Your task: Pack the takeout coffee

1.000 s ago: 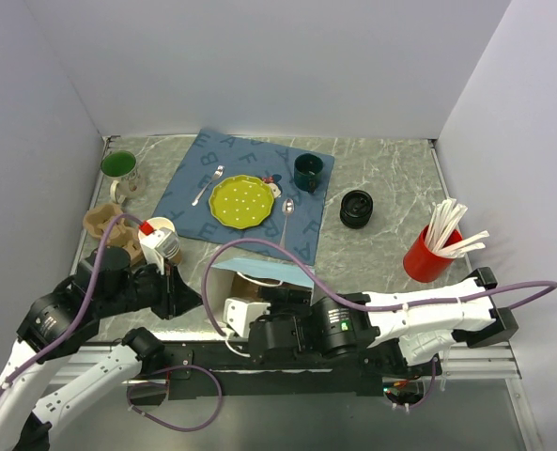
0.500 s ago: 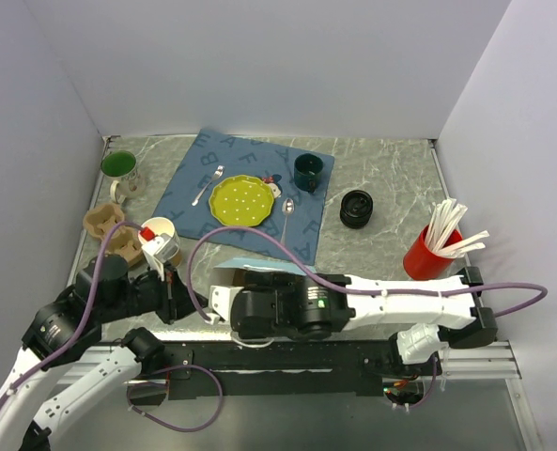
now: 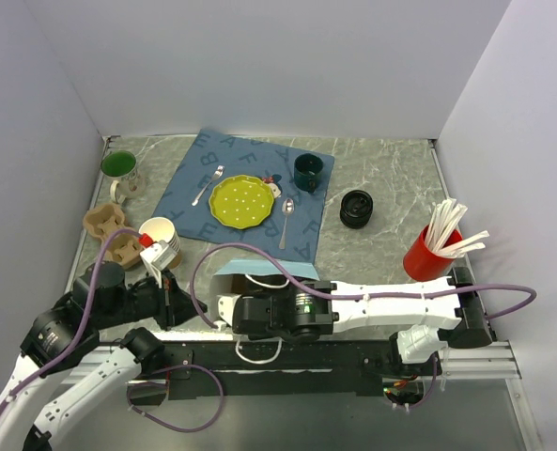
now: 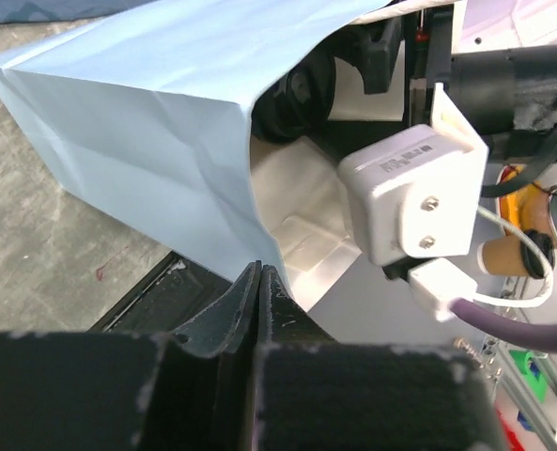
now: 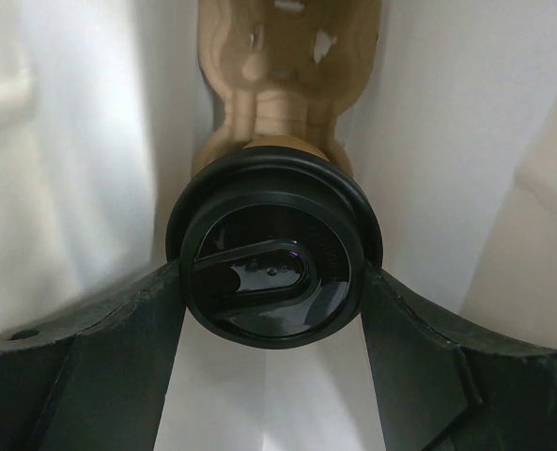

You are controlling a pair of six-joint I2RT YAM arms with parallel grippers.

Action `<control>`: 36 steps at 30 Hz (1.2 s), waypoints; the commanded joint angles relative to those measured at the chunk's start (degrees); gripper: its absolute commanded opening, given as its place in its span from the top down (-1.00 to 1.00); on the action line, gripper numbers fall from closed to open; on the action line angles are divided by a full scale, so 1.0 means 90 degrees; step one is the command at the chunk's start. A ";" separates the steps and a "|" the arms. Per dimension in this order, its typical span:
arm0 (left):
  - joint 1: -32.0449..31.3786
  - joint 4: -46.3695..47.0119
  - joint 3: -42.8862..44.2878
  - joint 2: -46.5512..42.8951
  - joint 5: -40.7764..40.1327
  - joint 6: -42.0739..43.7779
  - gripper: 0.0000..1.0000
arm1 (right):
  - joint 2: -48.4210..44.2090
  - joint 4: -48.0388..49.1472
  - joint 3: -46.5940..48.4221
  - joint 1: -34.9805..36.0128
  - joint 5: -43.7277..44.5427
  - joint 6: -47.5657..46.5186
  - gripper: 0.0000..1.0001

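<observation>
The takeout coffee, a brown paper cup under a black lid, hangs inside the light blue paper bag, whose white inner walls surround it in the right wrist view. My right gripper holds it, one finger against each side of the lid. In the top view the bag's top hides the cup and that gripper. My left gripper is shut, its tips pinched together on the bag's mouth edge. In the top view the left gripper sits just left of the bag.
A brown moulded cardboard piece lies beyond the cup in the bag. On the table are a cup carrier, lidless paper cups, a green mug, a yellow plate on a blue mat, black lids and a red cup of stirrers.
My left gripper has closed at the bag's edge and drawn slightly toward the near edge. The right arm has moved down, carrying its gripper deeper into the bag.
</observation>
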 commanded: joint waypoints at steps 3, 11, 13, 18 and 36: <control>-0.0019 0.0009 0.0516 0.0121 -0.0082 0.0185 0.90 | -0.0329 0.0183 -0.0149 -0.0025 0.0669 0.0030 0.31; -0.0019 -0.0109 0.0664 0.0170 -0.0092 0.0282 0.96 | -0.0388 0.0348 -0.0626 -0.0074 0.0797 0.0001 0.32; -0.0019 -0.0109 0.0644 0.0170 -0.0082 0.0244 0.96 | -0.0397 0.0611 -0.0735 -0.0161 0.0690 0.0021 0.32; -0.0019 -0.0031 0.0586 0.0170 -0.0033 0.0155 0.93 | -0.0348 0.1158 -0.1057 -0.0366 0.0612 -0.0067 0.32; -0.0019 0.0017 0.0683 0.0658 -0.0492 -0.0137 -0.20 | -0.0788 0.1569 -0.0989 -0.0386 0.0563 0.0128 0.35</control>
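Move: The bag leans open towards the robot; its middle is about 10 cm right of the left hand, 6 cm ahead and 8 cm lower, its left rim being at that hand's shut fingertips. The paper-cup stack is some 11 cm ahead, 12 cm left and 14 cm below. From the right hand, inside the bag with the lidded coffee, the cup carrier's middle lies about 5 cm ahead, 6 cm left and 10 cm down; the yellow plate is roughly 19 cm ahead, 6 cm left, 15 cm below. The lidded coffee, still gripped around its black lid, is worked deeper into the bag over the carrier's nearer well: the right hand pushes forward about 3 cm while sinking 2.5 cm, swinging right and then partly back left, and finally eases up over 1 cm. Meanwhile the bag's left rim, pinched by the left hand, is drawn up some 2 cm and held, before those fingers open and nudge slightly forward and down. ##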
